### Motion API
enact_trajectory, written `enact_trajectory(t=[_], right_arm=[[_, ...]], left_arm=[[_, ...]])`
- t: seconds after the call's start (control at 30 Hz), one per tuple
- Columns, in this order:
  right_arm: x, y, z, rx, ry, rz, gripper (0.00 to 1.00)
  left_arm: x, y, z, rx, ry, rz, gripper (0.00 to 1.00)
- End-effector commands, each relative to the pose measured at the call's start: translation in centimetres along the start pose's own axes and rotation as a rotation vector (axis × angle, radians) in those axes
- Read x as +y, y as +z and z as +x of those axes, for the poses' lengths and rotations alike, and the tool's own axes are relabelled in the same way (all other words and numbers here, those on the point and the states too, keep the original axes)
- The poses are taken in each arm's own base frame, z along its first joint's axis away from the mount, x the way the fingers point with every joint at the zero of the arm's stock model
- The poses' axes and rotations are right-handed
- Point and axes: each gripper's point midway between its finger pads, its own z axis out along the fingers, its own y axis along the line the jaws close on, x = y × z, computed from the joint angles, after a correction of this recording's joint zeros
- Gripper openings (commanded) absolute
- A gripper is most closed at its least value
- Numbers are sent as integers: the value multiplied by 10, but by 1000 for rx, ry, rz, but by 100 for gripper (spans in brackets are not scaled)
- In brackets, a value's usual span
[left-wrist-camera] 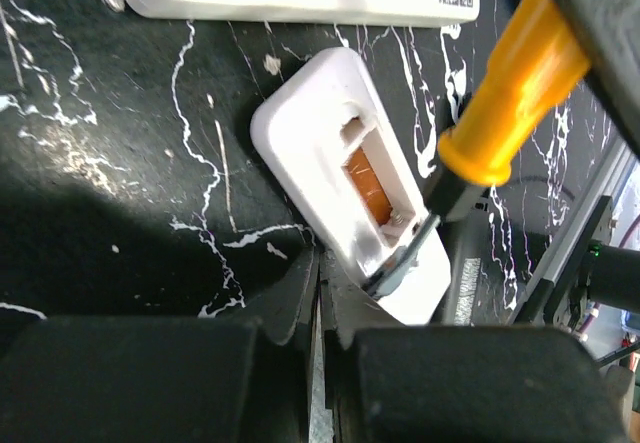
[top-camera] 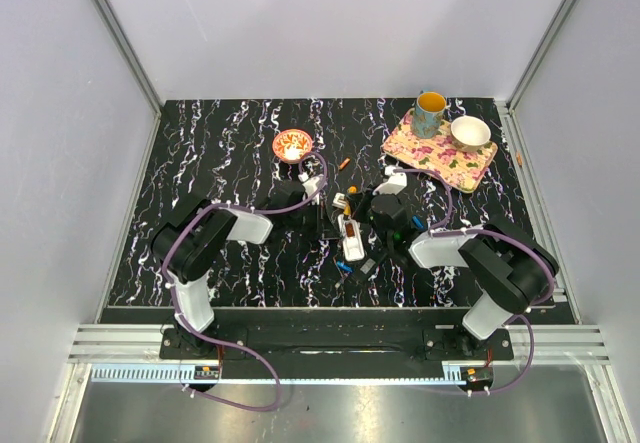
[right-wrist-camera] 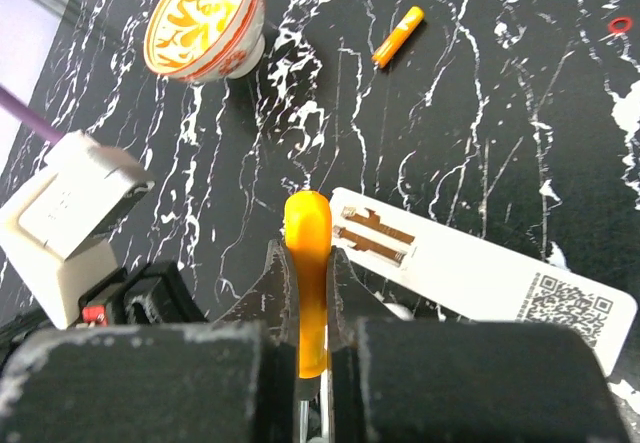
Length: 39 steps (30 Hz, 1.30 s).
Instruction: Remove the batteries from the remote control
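A white remote control lies open on the black marbled table, with no battery in its brown-floored compartment. My left gripper is shut, its fingertips against the remote's near edge with nothing between them. My right gripper is shut on the orange handle of a screwdriver. The screwdriver's dark tip reaches past the compartment to the remote's near end. A second white remote with a QR label lies beside it, its slots empty. A loose battery lies farther back. Both grippers meet over the remotes.
An orange patterned bowl stands behind the grippers. At the back right a floral tray carries a mug and a white bowl. Small blue and black bits lie near the front.
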Motion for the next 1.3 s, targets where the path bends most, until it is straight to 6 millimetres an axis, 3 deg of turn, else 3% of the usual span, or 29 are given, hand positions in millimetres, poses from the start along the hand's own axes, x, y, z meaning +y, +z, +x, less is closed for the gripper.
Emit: enact_trajectory(t=[0.0,0.27,0.37,0.43,0.5,0.53,0.67,0.73,0.8,0.87,0.97,1.03,1.07,1.13,1.17,1.23,1.27], right_arm=[[25,1,-11,-8,5,-68,0],[18,4,-7,-12,-22,-51,0],[22,1,-16,-36,-25,-59,0],[24,-1,-23,-54,-26,-61,0],[30,-5,-34,-81,-23,-75,0],[31,-7,-38,-89,-27,-79,0],[37,-18,-57,-129,-23,-99,0],[37,-23,-59,-133,-25,-98,0],[35,-27,-63,-134,-35,-88,0],[32,-29,-61,-119,-54,-76,0],[35,-26,-54,-75,-83,-82,0],[51,-22,-52,-44,-109,-141,0],[50,-17,-41,-2,-125,-142,0],[67,-10,-37,45,-133,-193,0],[67,-6,-18,120,-148,-207,0],[81,3,-14,159,-144,-246,0],[76,7,6,227,-156,-230,0]], left_arm=[[38,3,9,22,-1,-140,6],[40,-1,3,4,19,-157,10],[36,-10,-6,-37,54,-161,25],[32,-17,-10,-68,83,-148,42],[15,-28,-23,-115,119,-103,53],[9,-32,-26,-136,133,-79,64],[-34,-63,-48,-242,194,87,82],[-51,-78,-59,-313,201,161,87],[-61,-101,-59,-363,183,237,99],[-83,-130,-70,-454,241,352,99],[-99,-161,-70,-528,273,423,99],[-101,-171,-68,-538,299,396,99],[-96,-173,-69,-547,302,354,99],[-81,-172,-67,-519,326,235,99],[-82,-184,-74,-564,354,186,99],[-72,-196,-71,-563,401,73,99],[-62,-204,-76,-595,395,-10,99]])
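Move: The remote control with the emptied battery compartment lies right at the left fingertips, its middle about 3 cm to that hand's right and 1 cm back, at fingertip height. The blue battery is some 7 cm back and 2 cm right of this hand, the black remote about 7 cm back and 8 cm right. From the right hand, which holds the screwdriver, the emptied remote's middle is roughly 8 cm back, level sideways and 9 cm below; the QR-label remote lies 2 cm ahead and 4 cm right. The emptied remote is left by both hands: the left one, its shut fingertips at the remote's left edge, creeps about 1.5 cm forward, then opens wide and lifts away some 19 cm, drawing off left and a little back as its fingers tip upward. The right keeps its grip on the screwdriver, rises about 7 cm, then sinks slightly while swinging left and turning some 10 degrees counter-clockwise. ##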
